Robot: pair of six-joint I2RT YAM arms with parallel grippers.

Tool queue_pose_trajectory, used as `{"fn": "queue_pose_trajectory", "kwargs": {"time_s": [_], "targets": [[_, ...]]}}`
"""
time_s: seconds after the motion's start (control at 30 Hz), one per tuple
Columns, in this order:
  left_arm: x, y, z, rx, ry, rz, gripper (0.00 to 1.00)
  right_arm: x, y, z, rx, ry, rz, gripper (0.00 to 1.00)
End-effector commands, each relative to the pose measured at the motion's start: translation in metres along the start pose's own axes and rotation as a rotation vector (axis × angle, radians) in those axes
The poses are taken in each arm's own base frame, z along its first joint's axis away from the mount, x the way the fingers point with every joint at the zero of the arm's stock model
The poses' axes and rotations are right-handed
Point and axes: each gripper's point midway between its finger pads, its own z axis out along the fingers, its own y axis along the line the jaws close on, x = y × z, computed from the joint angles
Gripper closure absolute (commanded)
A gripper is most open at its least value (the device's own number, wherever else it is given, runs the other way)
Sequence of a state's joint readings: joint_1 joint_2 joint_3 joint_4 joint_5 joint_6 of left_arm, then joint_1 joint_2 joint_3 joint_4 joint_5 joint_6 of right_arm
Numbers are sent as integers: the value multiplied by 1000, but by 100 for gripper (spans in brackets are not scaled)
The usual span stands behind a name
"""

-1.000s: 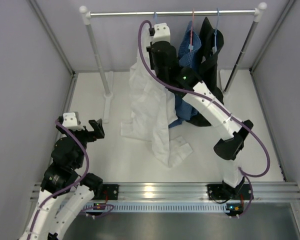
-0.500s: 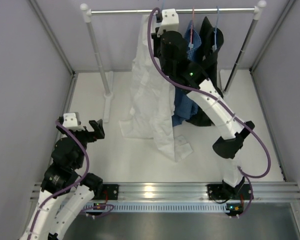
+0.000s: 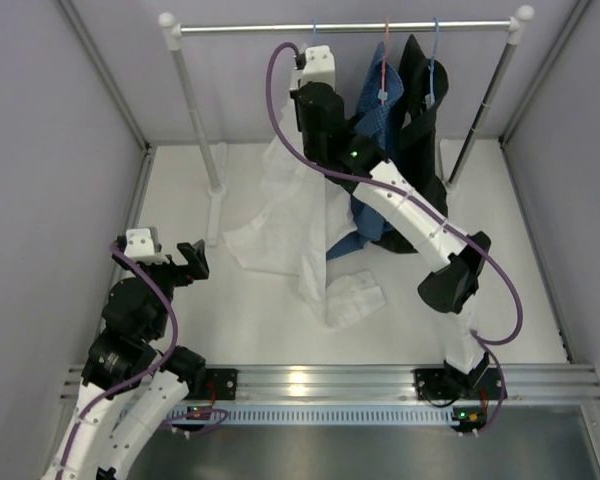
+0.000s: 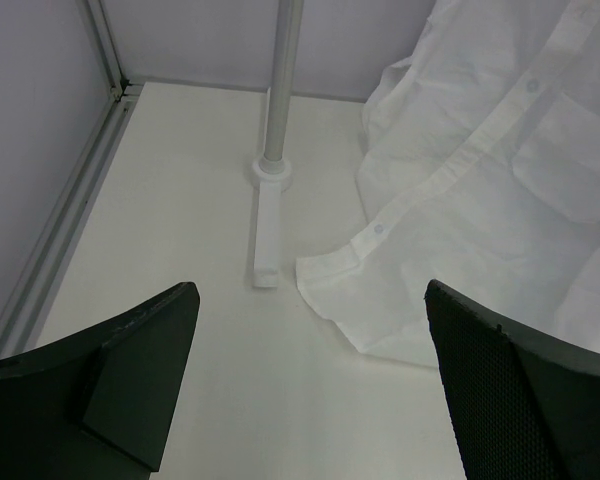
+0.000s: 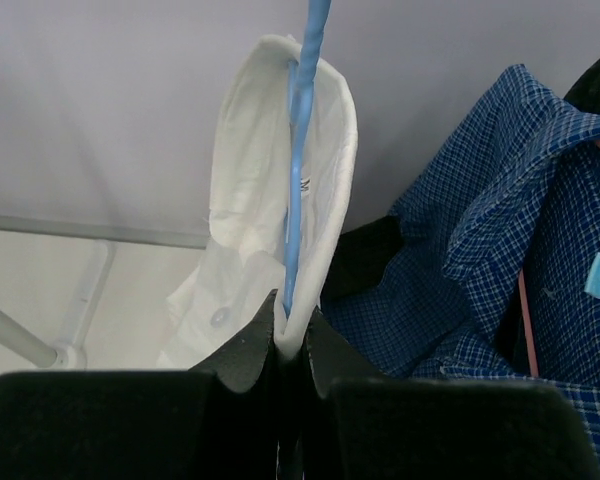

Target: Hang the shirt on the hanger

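The white shirt (image 3: 280, 230) hangs from high near the rail, and its lower part spreads over the table. In the right wrist view its collar (image 5: 242, 170) wraps round the light-blue wire of the hanger (image 5: 296, 190). My right gripper (image 5: 291, 325) is shut on the collar cloth and that wire together. From above, the right gripper (image 3: 315, 72) sits just under the rail, hiding most of the hanger. My left gripper (image 3: 190, 260) stands open low at the left, apart from the shirt. In its own view the left gripper (image 4: 310, 290) holds nothing, and the shirt's buttoned hem (image 4: 480, 180) lies ahead to the right.
A clothes rail (image 3: 230, 28) spans the back on two posts. A blue checked shirt (image 3: 380, 115) on a red hanger and a black garment (image 3: 420, 95) hang right of my right gripper. The left post (image 4: 280, 90) and its foot (image 4: 265, 240) stand near the hem. Walls close in both sides.
My right gripper rose to the rail with the shirt, then dropped back and shifted left. The shirt's lower part now spreads wider over the table. The left arm has not moved.
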State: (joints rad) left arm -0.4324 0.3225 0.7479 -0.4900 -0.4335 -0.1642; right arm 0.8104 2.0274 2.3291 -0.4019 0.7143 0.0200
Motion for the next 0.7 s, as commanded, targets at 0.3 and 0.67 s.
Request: {"fn": "queue_pose_trajectory", "kwargs": {"time_s": [0.3, 0.67], "targets": [[-12, -3, 1, 10, -55, -29, 2, -17, 19, -17, 55, -85, 39, 52], [-9, 2, 8, -24, -30, -36, 2, -38, -21, -88, -80, -43, 83, 0]]}}
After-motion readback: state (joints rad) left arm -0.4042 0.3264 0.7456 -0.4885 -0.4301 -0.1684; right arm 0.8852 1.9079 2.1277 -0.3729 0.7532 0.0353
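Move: The right hand has the white shirt pinched together with its blue hanger. The spot on the rail where that hanger's hook already sits is about 15 cm above the fingers, level left-right and barely 1 cm farther out. The blue checked shirt hangs some 12 cm right of the hand, about level fore-and-aft and roughly 8 cm lower. From the idle left hand, the hook's spot is about 26 cm ahead, 25 cm right and 26 cm higher. Leftward first, the right hand carries the pinched white shirt and hanger about 2.5 cm along under the rail, easing back a little. There it pauses and opens its fingers wide, letting go; it then sinks about 2 cm and draws back from the rail to roughly 4 cm behind its start, drifting slightly right. ##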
